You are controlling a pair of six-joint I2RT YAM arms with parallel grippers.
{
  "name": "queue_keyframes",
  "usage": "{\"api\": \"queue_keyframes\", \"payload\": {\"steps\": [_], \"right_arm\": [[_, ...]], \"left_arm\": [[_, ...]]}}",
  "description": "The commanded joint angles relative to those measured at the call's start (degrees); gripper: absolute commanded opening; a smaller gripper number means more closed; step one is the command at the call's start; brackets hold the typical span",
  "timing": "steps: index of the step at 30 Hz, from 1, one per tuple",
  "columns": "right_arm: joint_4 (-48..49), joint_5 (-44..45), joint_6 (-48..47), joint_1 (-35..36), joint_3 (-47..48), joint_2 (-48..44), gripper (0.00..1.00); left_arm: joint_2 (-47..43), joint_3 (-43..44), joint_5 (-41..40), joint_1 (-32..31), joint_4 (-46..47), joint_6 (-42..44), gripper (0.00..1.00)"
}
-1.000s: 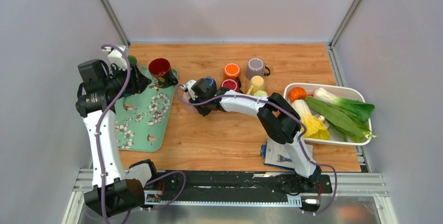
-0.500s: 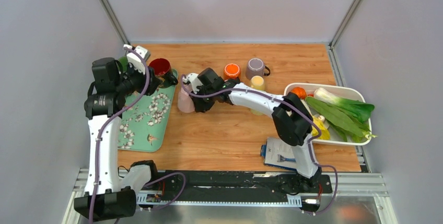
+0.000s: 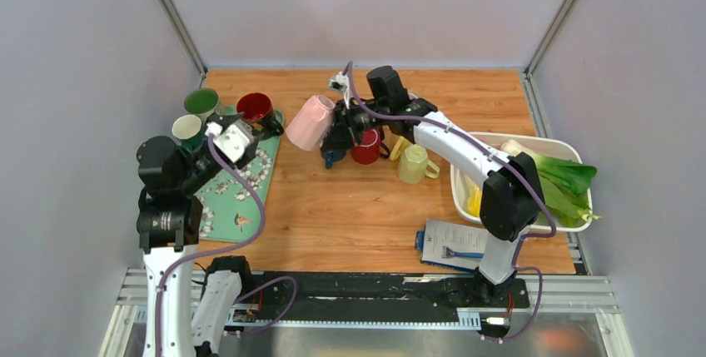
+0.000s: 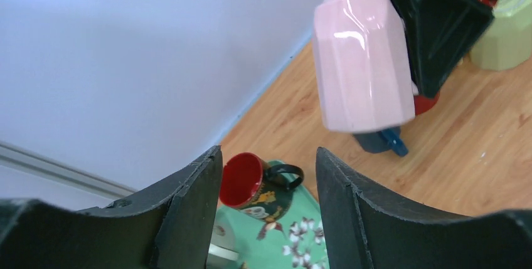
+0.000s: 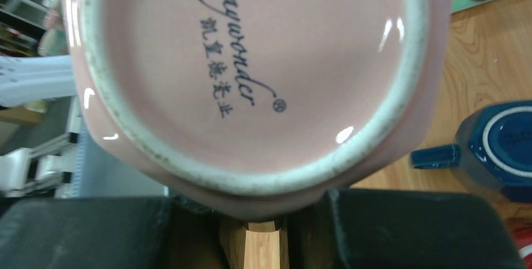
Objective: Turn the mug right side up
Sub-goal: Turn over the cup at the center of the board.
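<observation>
The pink mug [image 3: 309, 122] hangs tilted above the table, left of the mug cluster. My right gripper [image 3: 340, 129] is shut on its side. In the right wrist view the pink mug's printed base [image 5: 251, 62] fills the frame, and my right gripper [image 5: 251, 234] clamps its lower edge. In the left wrist view the pink mug [image 4: 364, 62] hangs with its wider end down. My left gripper [image 3: 236, 137] stands open over the green floral tray [image 3: 241, 190]. It holds nothing. Between the fingers of my left gripper [image 4: 268, 209] a red-lined mug [image 4: 257, 184] shows on the tray.
On the tray's far end stand a green mug [image 3: 201, 103], a cream mug [image 3: 186, 130] and the red-lined mug [image 3: 255, 108]. A blue mug [image 3: 333, 157], a red mug [image 3: 365, 149] and a pale yellow mug [image 3: 414, 164] sit mid-table. A white bin of vegetables [image 3: 574, 207] and a booklet [image 3: 454, 245] lie right.
My right gripper has lifted the pink mug off the table beside the tray and carried it up and back. My left arm rose over the tray and its jaws widened.
</observation>
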Motion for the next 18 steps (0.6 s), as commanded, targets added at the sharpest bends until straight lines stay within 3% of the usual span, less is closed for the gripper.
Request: {"api": "queue_keyframes", "payload": {"steps": [1,7,12,16,18], "right_arm": [[15.3,-16.3,12.9,-3.6,-2.5,-3.0,0.0],[25.3,-25.8,22.2,-4.0,-3.8,-1.9,0.0],[30.9,-28.6,28.1,-4.4,-3.8,-1.5,0.0],[31.8,-28.8,28.8,-4.4,-4.5,-2.0,0.0],[31.7,-28.7,28.8,-4.2,-4.5,-2.2,0.0]], "left_arm": [[-4.0,-3.7,5.7,-0.3,0.8,14.4,0.65],[-5.5,-8.2,7.1,-3.8,1.5,28.5,0.65],[-4.8,-10.2,5.3,-9.6,3.4,37.5,0.65],[-5.3,-14.8,0.2,-14.3,12.8,39.0,0.65],[-5.6,-18.9,-3.8,-17.3,22.2,38.4,0.64]]}}
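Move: The pink mug, held clear of the board in my right fingers, lies about 8 cm ahead of my left hand, 11 cm to its right and 9 cm below. Its middle is some 6 cm ahead and 3 cm left of my right hand, while the open left gripper is about 13 cm left, 2 cm back and 12 cm above that hand. From my right hand, the blue mug stands 15 cm ahead, 1 cm right and 21 cm below; the red mug 14 cm ahead, 11 cm right, equally low. I bring the pink mug up to meet my open left hand: my right hand keeps its pinch, edges right, then rises about 5 cm while drawing back 3 cm, rolling so the fingers level out and the mug's mouth swings to the left hand. My left hand backs off slightly, then comes right and down about 5 cm towards the mug, its wrist rolling left side up and swinging clockwise, fingers still open and not yet touching. ##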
